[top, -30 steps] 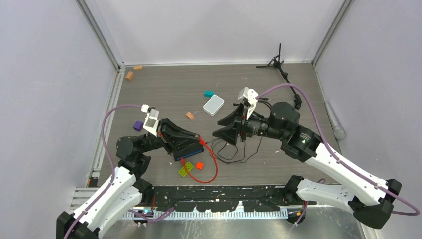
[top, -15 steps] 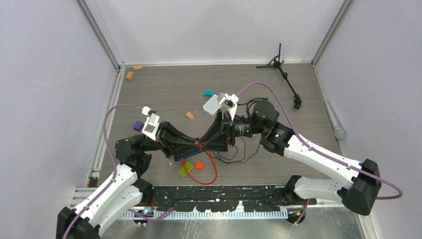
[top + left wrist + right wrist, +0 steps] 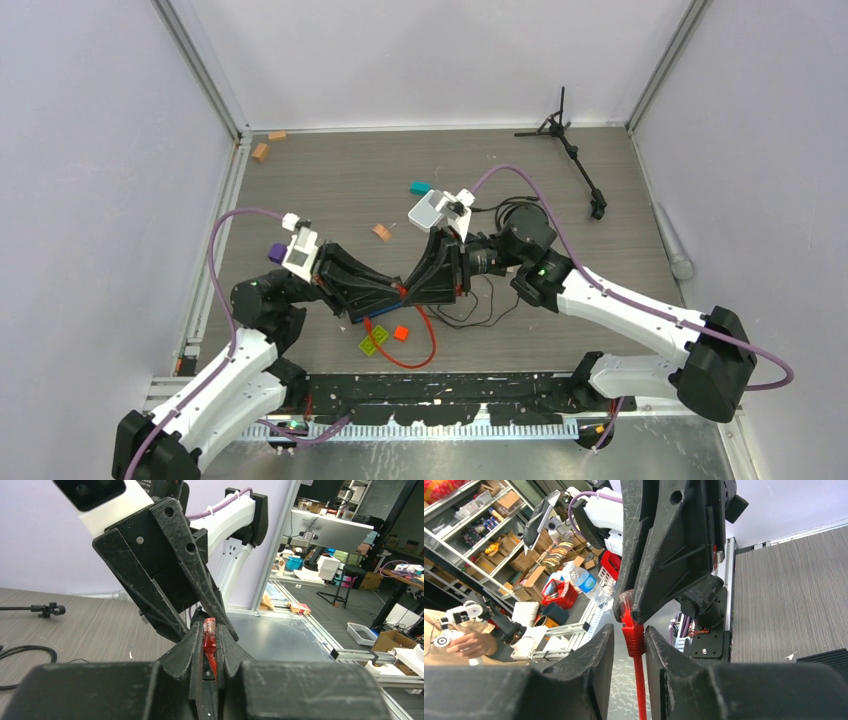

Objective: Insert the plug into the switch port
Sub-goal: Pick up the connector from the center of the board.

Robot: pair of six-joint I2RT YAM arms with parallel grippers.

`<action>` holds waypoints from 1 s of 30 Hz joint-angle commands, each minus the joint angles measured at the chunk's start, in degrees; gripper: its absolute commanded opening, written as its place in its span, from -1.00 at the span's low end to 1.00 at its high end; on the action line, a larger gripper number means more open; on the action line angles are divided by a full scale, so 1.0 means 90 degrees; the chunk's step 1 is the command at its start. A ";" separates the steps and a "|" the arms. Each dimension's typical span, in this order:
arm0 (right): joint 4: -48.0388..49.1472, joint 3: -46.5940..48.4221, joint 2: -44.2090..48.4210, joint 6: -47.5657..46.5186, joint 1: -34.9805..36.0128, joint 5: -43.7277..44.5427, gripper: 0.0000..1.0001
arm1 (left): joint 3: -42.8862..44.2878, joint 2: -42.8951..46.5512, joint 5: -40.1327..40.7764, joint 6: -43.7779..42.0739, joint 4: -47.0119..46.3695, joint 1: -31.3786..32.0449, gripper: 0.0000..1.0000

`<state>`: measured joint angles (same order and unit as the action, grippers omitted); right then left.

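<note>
In the left wrist view my left gripper (image 3: 209, 630) is shut on the red plug (image 3: 209, 628), whose tip pokes out between the fingertips. In the top view it (image 3: 393, 288) holds the plug above the dark switch (image 3: 356, 314), mostly hidden under the fingers. My right gripper (image 3: 412, 290) meets it tip to tip. In the right wrist view the right gripper (image 3: 629, 630) is open and straddles the plug's ribbed red boot (image 3: 633, 641). One finger touches the boot and a gap remains at the other. The red cable (image 3: 432, 340) loops toward the near edge.
A white box (image 3: 430, 210), a teal block (image 3: 420, 187) and an orange block (image 3: 381, 232) lie behind the grippers. Green tiles (image 3: 375, 343) and a small red square (image 3: 401, 333) sit near the switch. A thin black wire (image 3: 470, 312) curls right. A black tripod (image 3: 570, 140) lies at the back.
My right arm swung left until its fingers met the left gripper, and its jaws narrowed around the plug's boot. The left gripper stayed shut on the plug and hardly moved.
</note>
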<state>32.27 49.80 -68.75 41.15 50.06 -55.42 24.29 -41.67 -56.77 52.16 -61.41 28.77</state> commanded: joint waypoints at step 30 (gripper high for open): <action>-0.2408 0.0511 0.0973 -0.4874 0.2810 0.8187 -0.99 | 0.0214 0.1103 0.2414 -0.0719 0.2650 0.0027 0.37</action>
<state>5.69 53.34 -58.92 1.32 74.56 9.34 25.17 -30.65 -34.06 43.72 -33.91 28.97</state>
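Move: Between the two grippers, held up in the air, is the red connector: its clear tip is already pinched by the left fingers, about 1 cm to the right of the left hand point. Its red boot stands between the right hand's part-open fingers, 1 cm to that hand's left. From the right hand and some 33 cm below it, the black switch lies 9 cm ahead and 7 cm left, the orange block 1 cm ahead and 3 cm left, the lime block level with it and 8 cm left. Closing on the red boot, the right fingers pinch the connector while the left hand stays almost still. Then the left fingers spread wide and let go as that hand moves about 5 cm forward, swinging some 20 degrees counter-clockwise. The right hand carries the connector about 4 cm forward, dipping 3 cm and rising most of the way back, while turning roughly 40 degrees clockwise with a marked tilt. ##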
